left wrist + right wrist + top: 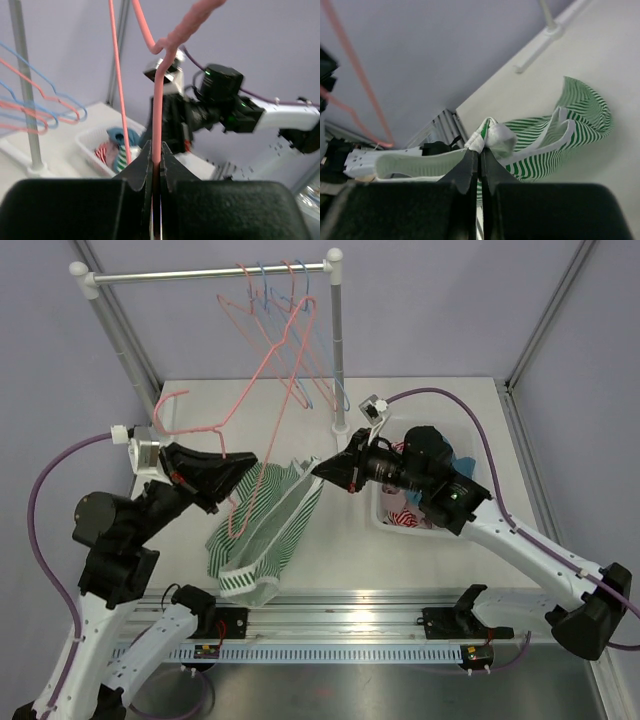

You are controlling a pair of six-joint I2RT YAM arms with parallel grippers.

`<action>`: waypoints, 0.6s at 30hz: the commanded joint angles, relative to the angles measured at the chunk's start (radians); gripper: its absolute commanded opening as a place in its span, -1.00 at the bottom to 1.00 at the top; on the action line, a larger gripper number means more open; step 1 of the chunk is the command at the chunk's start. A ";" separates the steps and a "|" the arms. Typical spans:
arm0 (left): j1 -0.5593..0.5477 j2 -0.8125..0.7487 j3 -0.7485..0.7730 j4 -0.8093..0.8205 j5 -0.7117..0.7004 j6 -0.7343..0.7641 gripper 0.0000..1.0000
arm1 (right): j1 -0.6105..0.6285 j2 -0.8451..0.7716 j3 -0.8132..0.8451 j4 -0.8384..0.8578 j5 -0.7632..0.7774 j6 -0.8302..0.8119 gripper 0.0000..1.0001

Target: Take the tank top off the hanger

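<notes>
A green-and-white striped tank top (262, 530) hangs and drapes onto the table, off the pink wire hanger (262, 375). My left gripper (248, 466) is shut on the hanger's wire (157, 125), holding it tilted above the table. My right gripper (318, 469) is shut on the tank top's white-edged strap (492, 137) and holds it up to the right of the hanger. The rest of the top (570, 135) trails down to the table below.
A clothes rail (215, 275) with several pink and blue hangers (290, 300) stands at the back; its post (338, 350) rises behind my right gripper. A white basket (405, 512) of clothes sits under the right arm, also in the left wrist view (107, 147).
</notes>
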 commanded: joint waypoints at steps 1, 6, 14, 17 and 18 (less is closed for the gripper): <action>-0.005 0.092 0.063 0.274 -0.105 0.029 -0.98 | 0.077 -0.036 0.118 -0.121 -0.023 -0.108 -1.00; -0.005 0.100 0.150 0.144 -0.312 0.121 -1.00 | 0.157 -0.033 0.142 -0.215 0.143 -0.187 -1.00; -0.005 0.093 0.230 -0.323 -0.705 0.155 -1.00 | 0.335 0.051 0.234 -0.339 0.494 -0.274 -1.00; -0.003 0.080 0.212 -0.410 -0.742 0.141 -1.00 | 0.365 0.159 0.253 -0.357 0.586 -0.239 -1.00; -0.003 0.083 0.203 -0.430 -0.751 0.130 -1.00 | 0.378 0.192 0.268 -0.367 0.623 -0.214 -1.00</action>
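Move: Over the front half of the table, the right hand grips the striped tank top by its white trim; the table patch it is being laid on lies about 9 cm to its left and 32 cm below, level fore and aft. The white basket is roughly 16 cm ahead, 23 cm right and 29 cm below. From the left hand, holding the pink hanger, the rack rail is some 33 cm ahead, straight in front and 20 cm higher; the hanging hangers are about 30 cm ahead, 5 cm right, 10 cm up. Swinging the pink hanger away from the tank top, the left hand goes about 9 cm left and 7 cm forward, rising first and then sinking back, while it turns some 35 degrees counter-clockwise. The right hand keeps its pinch on the trim, draws back and up, then moves left and lowers the cloth towards the table, tipping its fingers down; both grippers stay shut. ##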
